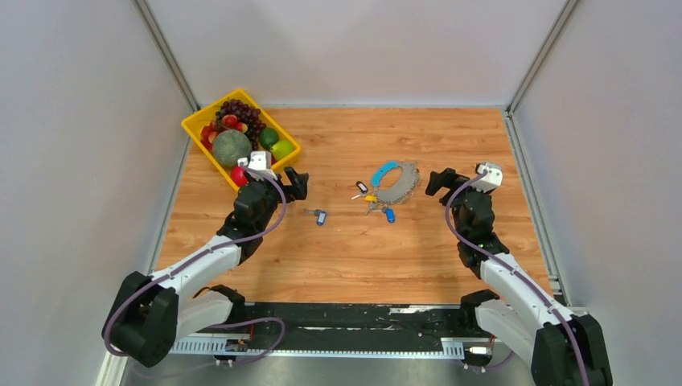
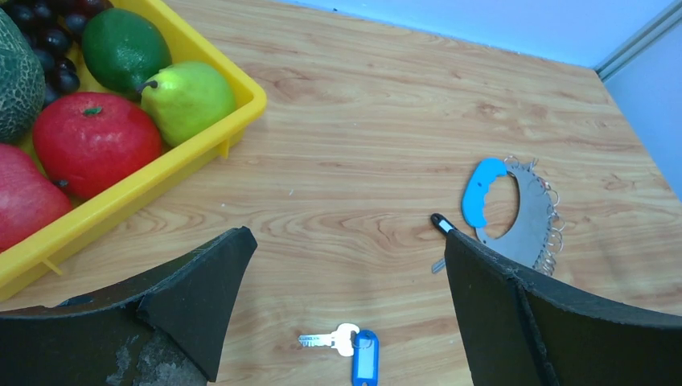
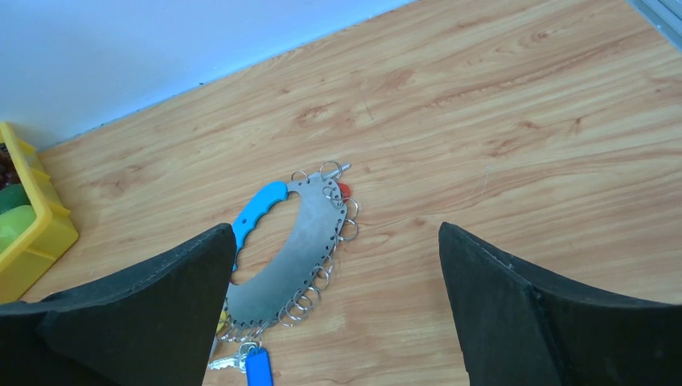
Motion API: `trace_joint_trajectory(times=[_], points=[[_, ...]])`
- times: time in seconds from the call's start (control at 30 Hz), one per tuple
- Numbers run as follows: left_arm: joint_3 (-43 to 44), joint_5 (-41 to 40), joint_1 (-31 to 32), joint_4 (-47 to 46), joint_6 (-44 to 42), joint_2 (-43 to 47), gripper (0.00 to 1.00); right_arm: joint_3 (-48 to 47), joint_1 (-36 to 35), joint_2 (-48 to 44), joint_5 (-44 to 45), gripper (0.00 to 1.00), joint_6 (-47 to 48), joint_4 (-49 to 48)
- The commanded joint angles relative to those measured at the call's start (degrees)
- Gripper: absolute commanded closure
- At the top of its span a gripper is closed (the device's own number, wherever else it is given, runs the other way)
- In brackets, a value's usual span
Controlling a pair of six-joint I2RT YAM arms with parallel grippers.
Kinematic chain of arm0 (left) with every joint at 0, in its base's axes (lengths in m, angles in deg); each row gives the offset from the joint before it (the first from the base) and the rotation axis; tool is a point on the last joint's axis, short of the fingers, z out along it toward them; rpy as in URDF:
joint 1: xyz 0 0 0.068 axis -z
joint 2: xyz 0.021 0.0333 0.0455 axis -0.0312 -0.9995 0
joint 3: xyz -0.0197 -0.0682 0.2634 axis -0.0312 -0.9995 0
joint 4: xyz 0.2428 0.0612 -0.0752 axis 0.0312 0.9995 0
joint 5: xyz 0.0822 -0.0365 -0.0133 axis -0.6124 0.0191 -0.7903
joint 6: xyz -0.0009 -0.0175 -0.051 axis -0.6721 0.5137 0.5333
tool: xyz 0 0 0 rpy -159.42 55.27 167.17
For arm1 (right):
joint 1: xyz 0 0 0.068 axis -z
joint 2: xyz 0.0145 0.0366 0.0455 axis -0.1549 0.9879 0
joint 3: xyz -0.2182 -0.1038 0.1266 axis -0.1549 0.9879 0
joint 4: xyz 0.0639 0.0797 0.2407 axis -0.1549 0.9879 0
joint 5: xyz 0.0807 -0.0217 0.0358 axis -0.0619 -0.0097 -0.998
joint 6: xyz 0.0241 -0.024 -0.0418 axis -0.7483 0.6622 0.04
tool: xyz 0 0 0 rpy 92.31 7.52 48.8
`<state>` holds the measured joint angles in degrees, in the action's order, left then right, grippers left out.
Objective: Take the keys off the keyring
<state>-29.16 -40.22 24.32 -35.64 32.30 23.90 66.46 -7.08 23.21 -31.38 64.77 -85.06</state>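
Observation:
The keyring (image 1: 396,183) lies flat mid-table: a curved grey metal plate (image 3: 297,241) with a light-blue handle (image 2: 482,193) and small split rings along its outer edge. Keys hang at its near end: a black-tagged one (image 2: 438,221), a yellow one (image 1: 368,198) and a blue-tagged one (image 3: 257,366). A red tag (image 3: 344,190) peeks out at the far end. One loose key with a blue tag (image 2: 358,347) lies apart on the wood, left of the ring. My left gripper (image 1: 296,183) hovers open over that loose key. My right gripper (image 1: 438,181) stands open just right of the keyring, holding nothing.
A yellow tray (image 1: 193,129) of fruit sits at the back left, close beside my left wrist; in the left wrist view its rim (image 2: 201,145) holds a pear, an apple and grapes. Grey walls and metal rails bound the wooden table.

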Motion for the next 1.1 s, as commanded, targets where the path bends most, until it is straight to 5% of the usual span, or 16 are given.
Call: trace_joint_trajectory(times=[0.0,0.23,0.47,0.77,1.07], points=[[1.69,0.91,-0.10,-1.12,0.29,0.44,0.00,-4.18,0.00,-1.39,2.23,0.00,-5.08,6.91],[0.44,2.66,-0.15,-1.81,0.42,2.73,0.00,-8.09,0.04,-4.04,-1.13,0.00,-6.02,16.54],[-0.49,7.16,-0.11,-6.46,1.67,0.08,0.00,-11.81,-0.04,1.45,-0.37,0.13,-18.50,25.03],[5.53,17.44,0.38,-7.72,4.47,-13.16,0.00,-18.59,-0.77,16.11,-9.88,0.21,-23.73,28.97],[18.91,23.76,2.13,0.66,5.37,-28.69,0.04,-21.40,0.65,24.97,-14.13,0.32,-24.77,26.56]])
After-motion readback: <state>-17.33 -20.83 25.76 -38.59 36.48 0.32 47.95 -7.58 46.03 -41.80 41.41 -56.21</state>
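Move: The keyring plate lies about 11 cm ahead of the right hand and 11 cm to its left, some 17 cm lower; the blue-tagged keys lie 2 cm ahead and 14 cm left, the yellow tag 6 cm ahead and 19 cm left. From the left hand the plate is about 11 cm ahead and 28 cm right, the yellow tag 5 cm ahead and 21 cm right, the loose key roughly level with it and 5 cm right, all about 17 cm below. Down and to the left, after a brief bob, the right hand drops about 9 cm and shifts 5 cm towards the keyring plate, pitching its fingers some 30 degrees downward, rolling its left side up and partly closing. The left hand sweeps about 9 cm right towards the keys and sinks 5 cm, edging forward, turning some 20 degrees clockwise and tipping slightly down, fingers wide open. Neither touches anything. ##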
